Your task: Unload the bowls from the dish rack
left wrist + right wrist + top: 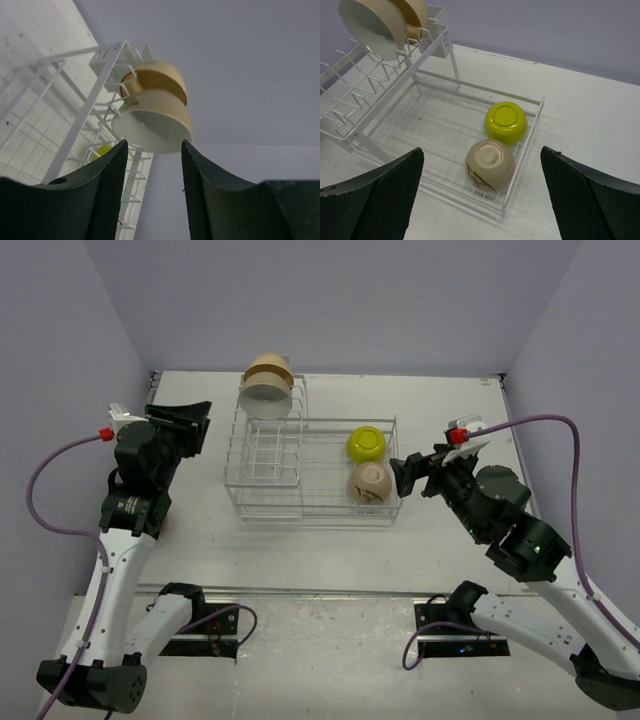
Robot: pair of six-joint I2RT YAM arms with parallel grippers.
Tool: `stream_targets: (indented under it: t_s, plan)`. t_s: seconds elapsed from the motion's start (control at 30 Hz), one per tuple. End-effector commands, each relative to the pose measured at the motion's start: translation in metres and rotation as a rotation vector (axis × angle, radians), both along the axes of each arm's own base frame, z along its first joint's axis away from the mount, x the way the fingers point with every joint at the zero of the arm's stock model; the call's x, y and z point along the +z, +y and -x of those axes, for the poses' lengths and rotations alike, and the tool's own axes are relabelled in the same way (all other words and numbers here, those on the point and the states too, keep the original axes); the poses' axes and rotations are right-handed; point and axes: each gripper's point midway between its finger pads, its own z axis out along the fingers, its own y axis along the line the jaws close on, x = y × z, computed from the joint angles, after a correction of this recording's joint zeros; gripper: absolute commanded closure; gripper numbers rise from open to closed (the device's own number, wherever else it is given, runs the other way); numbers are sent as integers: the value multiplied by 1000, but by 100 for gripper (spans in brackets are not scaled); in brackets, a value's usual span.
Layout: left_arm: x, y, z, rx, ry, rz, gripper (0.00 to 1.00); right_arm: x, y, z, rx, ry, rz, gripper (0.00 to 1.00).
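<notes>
The white wire dish rack [270,455] stands mid-table. Two bowls stand on edge in its upright slots at the back left: a cream-white one [265,397] in front, a tan one [270,368] behind. In the basket section a yellow-green bowl [366,444] and a beige bowl [370,483] lie upside down. My left gripper [200,426] is left of the rack, open and empty, pointing at the cream-white bowl [155,127]. Just right of the rack, my right gripper [404,478] is wide open, with the beige bowl [490,164] ahead between its fingers [385,190], untouched.
Lavender walls close in the white table [480,530] at the back and both sides. A purple cable [545,422] loops over the right arm and another [45,485] hangs beside the left arm. Both arm bases sit at the near edge.
</notes>
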Motion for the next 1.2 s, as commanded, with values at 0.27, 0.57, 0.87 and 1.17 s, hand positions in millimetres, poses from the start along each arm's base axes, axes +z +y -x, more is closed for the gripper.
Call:
stream_targets:
  t_s: [0.27, 0.57, 0.87, 1.17]
  plan:
    - [40, -43, 3, 17, -252, 391, 50, 23, 4, 1, 16, -41, -68, 1]
    - [35, -75, -16, 28, -221, 387, 47, 23, -3, 2, -2, -59, -51, 1]
    - [33, -91, -37, 51, -200, 323, 47, 21, -7, 3, -8, -74, -37, 1]
    - [25, -103, -59, 64, -166, 266, 48, 21, -9, 4, -5, -85, -31, 1]
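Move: The white bowl, propped on edge in the upper rack with its mouth towards the robot, lies about 12 cm ahead of the left hand, 12 cm to its right and 6 cm lower. The tan bowl leans just behind it, some 5 cm farther out and level sideways; the yellow bowl sits low in the rack, roughly 9 cm ahead, 32 cm right and 27 cm below. From the idle right hand the white bowl is about 21 cm ahead, 29 cm left and 5 cm lower. The left hand, empty and half open, swings about 10 cm to its right towards the white bowl, dipping some 3 cm and coming back up early on while it rolls clockwise, as seen from behind, by nearly 20 degrees. As the sideways travel slows, it reaches about 5 cm forward nearly level, the fingertips lifting slightly and one finger set above the other to bring the gap in line with the bowl's upper rim, the opening kept as it was. ##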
